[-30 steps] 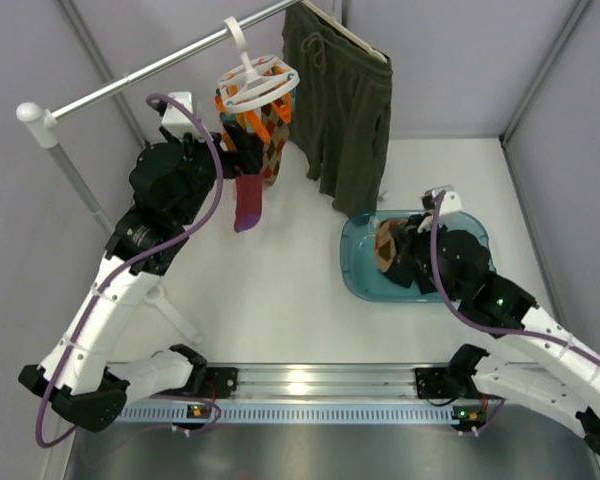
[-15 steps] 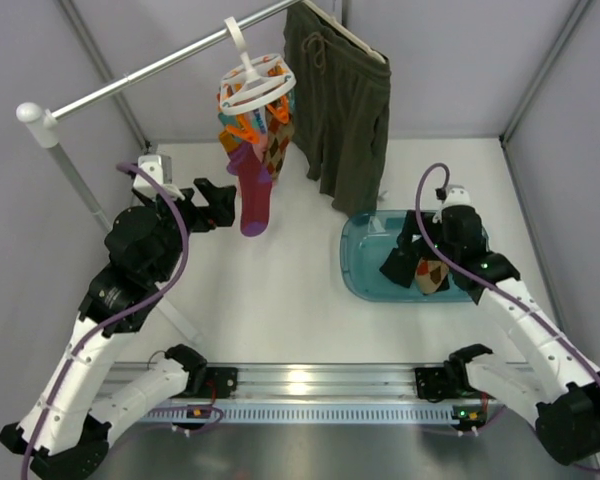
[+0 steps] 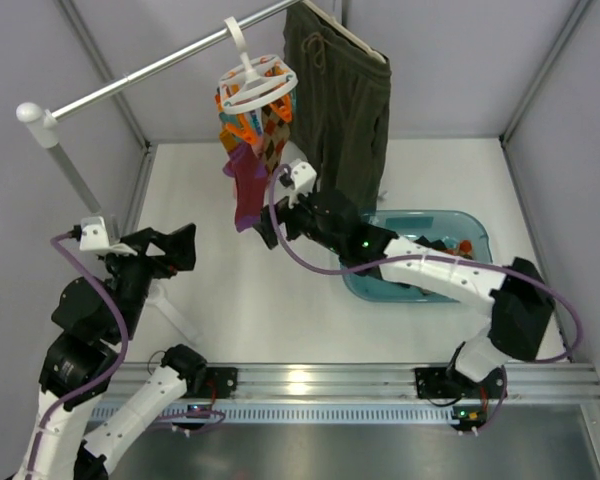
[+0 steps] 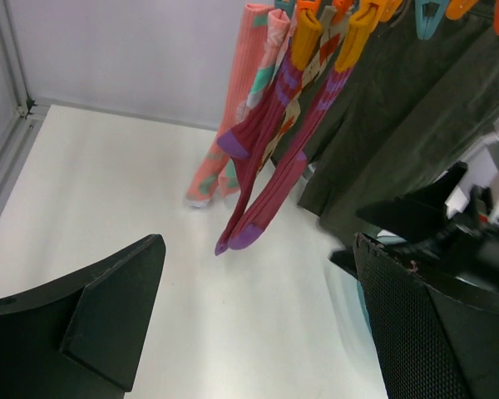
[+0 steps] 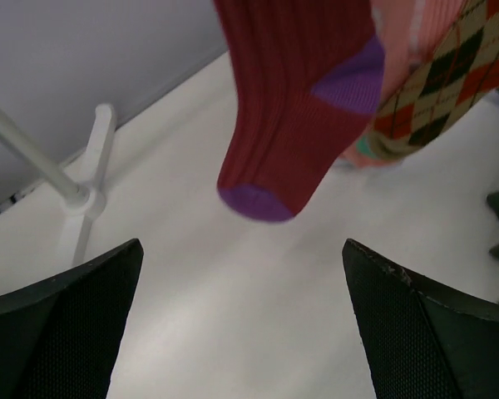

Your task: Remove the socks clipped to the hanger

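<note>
The white ring hanger (image 3: pixel 258 80) hangs by its hook from the metal rail, its orange pegs (image 4: pixel 308 33) holding several socks. A maroon sock (image 3: pixel 246 192) with a purple toe hangs lowest. A brown-orange diamond sock (image 3: pixel 271 138) and a pink sock (image 4: pixel 233 125) hang behind it. My right gripper (image 3: pixel 273 215) is open just right of and below the maroon sock's toe (image 5: pixel 295 125), with nothing between its fingers. My left gripper (image 3: pixel 183 250) stands open well to the near left of the hanger, facing the socks (image 4: pixel 266 166), and holds nothing.
Olive shorts (image 3: pixel 340 100) hang on a slim hanger right of the ring hanger. A teal tub (image 3: pixel 375 290) on the right of the table holds socks (image 3: pixel 462 246). The rail's post foot (image 3: pixel 170 305) (image 5: pixel 83 199) stands at the near left. Grey walls enclose the table.
My right gripper opened over the tub, left the diamond sock there and swung left to the hanging maroon sock. My left arm pulled back from the hanger toward the near left.
</note>
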`<state>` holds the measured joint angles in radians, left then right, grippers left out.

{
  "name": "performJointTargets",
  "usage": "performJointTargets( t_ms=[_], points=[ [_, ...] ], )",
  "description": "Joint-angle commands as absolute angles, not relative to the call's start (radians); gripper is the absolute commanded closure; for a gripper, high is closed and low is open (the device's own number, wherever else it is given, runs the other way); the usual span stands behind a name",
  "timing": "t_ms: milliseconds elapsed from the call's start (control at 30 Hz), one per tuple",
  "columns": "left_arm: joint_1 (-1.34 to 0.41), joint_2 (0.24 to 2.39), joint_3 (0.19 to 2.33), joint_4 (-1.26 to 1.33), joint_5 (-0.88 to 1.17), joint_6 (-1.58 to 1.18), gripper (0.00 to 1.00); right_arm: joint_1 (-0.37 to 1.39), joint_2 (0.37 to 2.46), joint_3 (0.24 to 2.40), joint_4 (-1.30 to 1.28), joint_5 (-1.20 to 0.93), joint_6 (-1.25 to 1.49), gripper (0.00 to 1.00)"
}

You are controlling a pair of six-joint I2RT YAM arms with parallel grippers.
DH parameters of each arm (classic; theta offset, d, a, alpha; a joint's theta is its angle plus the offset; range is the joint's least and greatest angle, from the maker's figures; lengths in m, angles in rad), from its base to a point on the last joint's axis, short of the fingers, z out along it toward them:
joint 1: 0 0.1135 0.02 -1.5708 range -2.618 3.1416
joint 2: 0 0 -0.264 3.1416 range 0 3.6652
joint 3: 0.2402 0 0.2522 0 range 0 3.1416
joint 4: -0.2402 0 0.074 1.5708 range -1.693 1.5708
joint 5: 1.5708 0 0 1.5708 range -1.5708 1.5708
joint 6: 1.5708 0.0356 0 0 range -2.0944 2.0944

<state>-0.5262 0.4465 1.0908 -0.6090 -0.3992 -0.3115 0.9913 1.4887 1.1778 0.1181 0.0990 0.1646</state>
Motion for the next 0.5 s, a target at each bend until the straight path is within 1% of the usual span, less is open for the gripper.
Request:
performJointTargets(
  t_ms=[0, 67, 100, 133, 200, 300, 367, 400, 433, 467],
  points=[
    [-0.523, 0.430, 1.071, -0.618, -0.430, -0.301, 0.01, 1.008, 1.642, 1.336, 0.334, 0.210, 0.089, 0.00],
    [-0.523, 0.430, 1.066, -0.618, -0.428, -0.299, 0.02, 1.017, 1.730, 1.411, 0.366, 0.241, 0.063, 0.02],
    [-0.525, 0.430, 1.060, -0.618, -0.426, -0.298, 0.02, 1.023, 1.755, 1.431, 0.391, 0.317, 0.058, 0.03],
    [-0.523, 0.430, 1.057, -0.618, -0.426, -0.298, 0.01, 1.028, 1.778, 1.451, 0.397, 0.339, 0.057, 0.07],
    [-0.523, 0.430, 1.048, -0.618, -0.423, -0.301, 0.02, 1.028, 1.828, 1.494, 0.413, 0.411, 0.060, 0.10],
    [-0.523, 0.433, 1.046, -0.620, -0.419, -0.299, 0.01, 1.020, 1.879, 1.534, 0.414, 0.391, 0.066, 0.12],
    [-0.523, 0.437, 1.049, -0.618, -0.419, -0.296, 0.02, 1.019, 1.900, 1.549, 0.416, 0.381, 0.066, 0.17],
    [-0.523, 0.443, 1.054, -0.617, -0.419, -0.296, 0.02, 1.019, 1.905, 1.548, 0.422, 0.373, 0.060, 0.21],
    [-0.523, 0.449, 1.058, -0.618, -0.416, -0.296, 0.01, 1.019, 1.907, 1.542, 0.443, 0.362, 0.051, 0.40],
    [-0.525, 0.454, 1.063, -0.617, -0.414, -0.299, 0.02, 1.016, 1.904, 1.539, 0.451, 0.365, 0.040, 0.51]
  ],
)
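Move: The maroon sock with the purple toe hangs from the right hand about 9 cm ahead and 6 cm to the left, its middle some 5 cm higher. The argyle sock hangs roughly 16 cm ahead, level sideways and 8 cm up; the hanger is about 16 cm ahead, 4 cm left and 22 cm above. From the left hand, the maroon sock is about 18 cm ahead, 10 cm right and 6 cm lower. The right hand reaches 9 cm forward, 7 cm left, fingers closing partway around the maroon sock's foot end. ##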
